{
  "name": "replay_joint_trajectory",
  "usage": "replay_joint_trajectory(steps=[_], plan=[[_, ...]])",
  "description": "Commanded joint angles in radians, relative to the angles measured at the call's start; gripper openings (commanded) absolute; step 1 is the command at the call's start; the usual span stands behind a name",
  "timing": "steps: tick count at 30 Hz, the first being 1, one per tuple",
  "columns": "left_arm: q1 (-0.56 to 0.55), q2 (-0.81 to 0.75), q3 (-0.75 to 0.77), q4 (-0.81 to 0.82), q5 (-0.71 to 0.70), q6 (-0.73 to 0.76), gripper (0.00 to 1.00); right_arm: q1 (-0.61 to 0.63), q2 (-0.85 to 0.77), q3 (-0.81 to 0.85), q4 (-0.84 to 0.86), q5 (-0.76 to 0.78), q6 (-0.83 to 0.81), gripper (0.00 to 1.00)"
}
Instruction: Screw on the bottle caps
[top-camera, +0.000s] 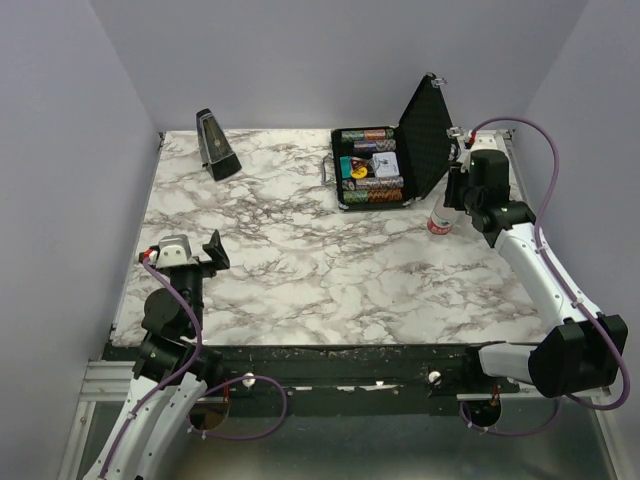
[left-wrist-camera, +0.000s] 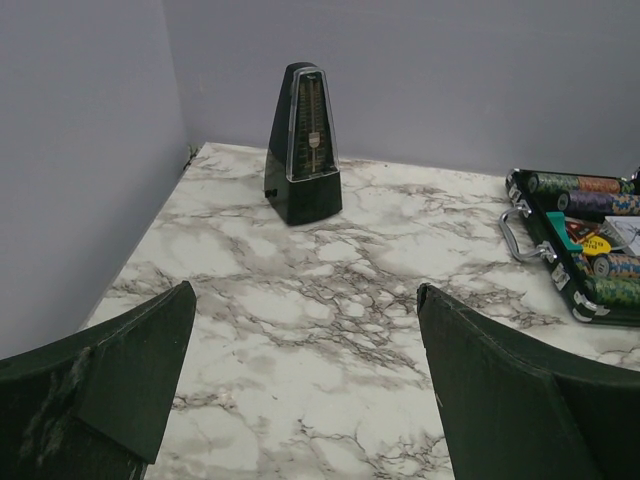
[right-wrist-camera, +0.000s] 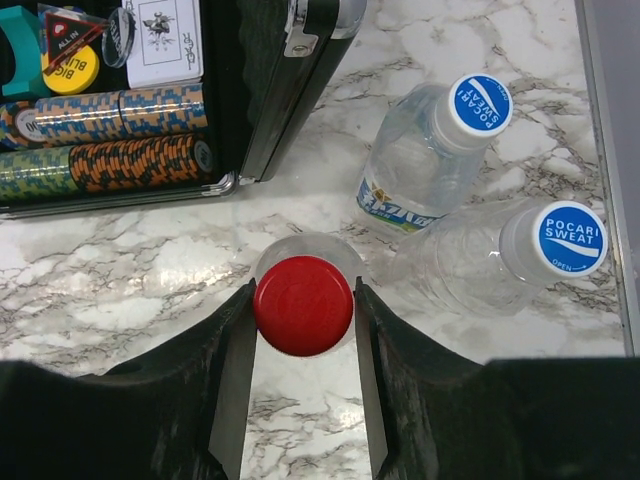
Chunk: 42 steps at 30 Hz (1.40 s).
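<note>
A red bottle cap (right-wrist-camera: 303, 305) sits on top of a clear bottle whose shoulder (right-wrist-camera: 345, 258) shows around it. My right gripper (right-wrist-camera: 304, 289) straddles this cap from above; the left finger touches its edge and a thin gap shows at the right finger, so the jaws stand slightly open. Two blue-and-white caps (right-wrist-camera: 479, 103) (right-wrist-camera: 571, 238) are on two clear bottles (right-wrist-camera: 415, 175) (right-wrist-camera: 450, 265) just beyond. In the top view the right gripper (top-camera: 455, 195) hangs over the bottle (top-camera: 438, 222). My left gripper (left-wrist-camera: 305, 290) (top-camera: 213, 250) is wide open over bare marble, holding nothing.
An open black case (top-camera: 385, 165) (right-wrist-camera: 285, 90) of striped poker chips stands left of the bottles, its lid raised beside them. A black metronome (top-camera: 217, 145) (left-wrist-camera: 303, 140) stands at the back left. The right wall lies close behind the bottles.
</note>
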Motion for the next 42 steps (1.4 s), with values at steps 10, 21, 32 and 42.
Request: replay_joint_trajectory(steps=[10,21,32,42], plan=[[0.003,-0.003,0.002,-0.013,0.025,0.013,0.99,-0.015,-0.034,0.039,-0.037,-0.025,-0.008,0.62],[0.001,-0.004,0.034,-0.013,-0.027,-0.016,0.99,-0.013,-0.175,0.045,-0.033,-0.022,0.004,0.75],[0.001,-0.017,0.2,0.006,-0.105,0.024,0.99,-0.015,-0.606,-0.119,0.096,0.082,-0.06,1.0],[0.0,0.039,0.326,0.046,-0.131,0.116,0.99,-0.015,-1.066,-0.432,0.181,0.216,-0.045,1.0]])
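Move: The right fingers, already opening, are around the red cap of the standing bottle, its middle straight below them by some 9 cm. Of its neighbours, the labelled blue-capped bottle is about 7 cm farther out and 5 cm right, the clear blue-capped one about 8 cm right and nearly level, and the chip case about 16 cm ahead, 19 cm left. From the left hand, the red-capped bottle is roughly 16 cm ahead and 61 cm right, lower down. The right fingers come free of the red cap, spreading wide as the hand, after barely moving at first, lifts and swings back from the three bottles, some 16 cm back and 17 cm up before sinking a little and easing right, its fingers tipping up about 40 degrees. Late on, the empty, open left hand rises about 13 cm, drawing somewhat back and left while tipping up. ##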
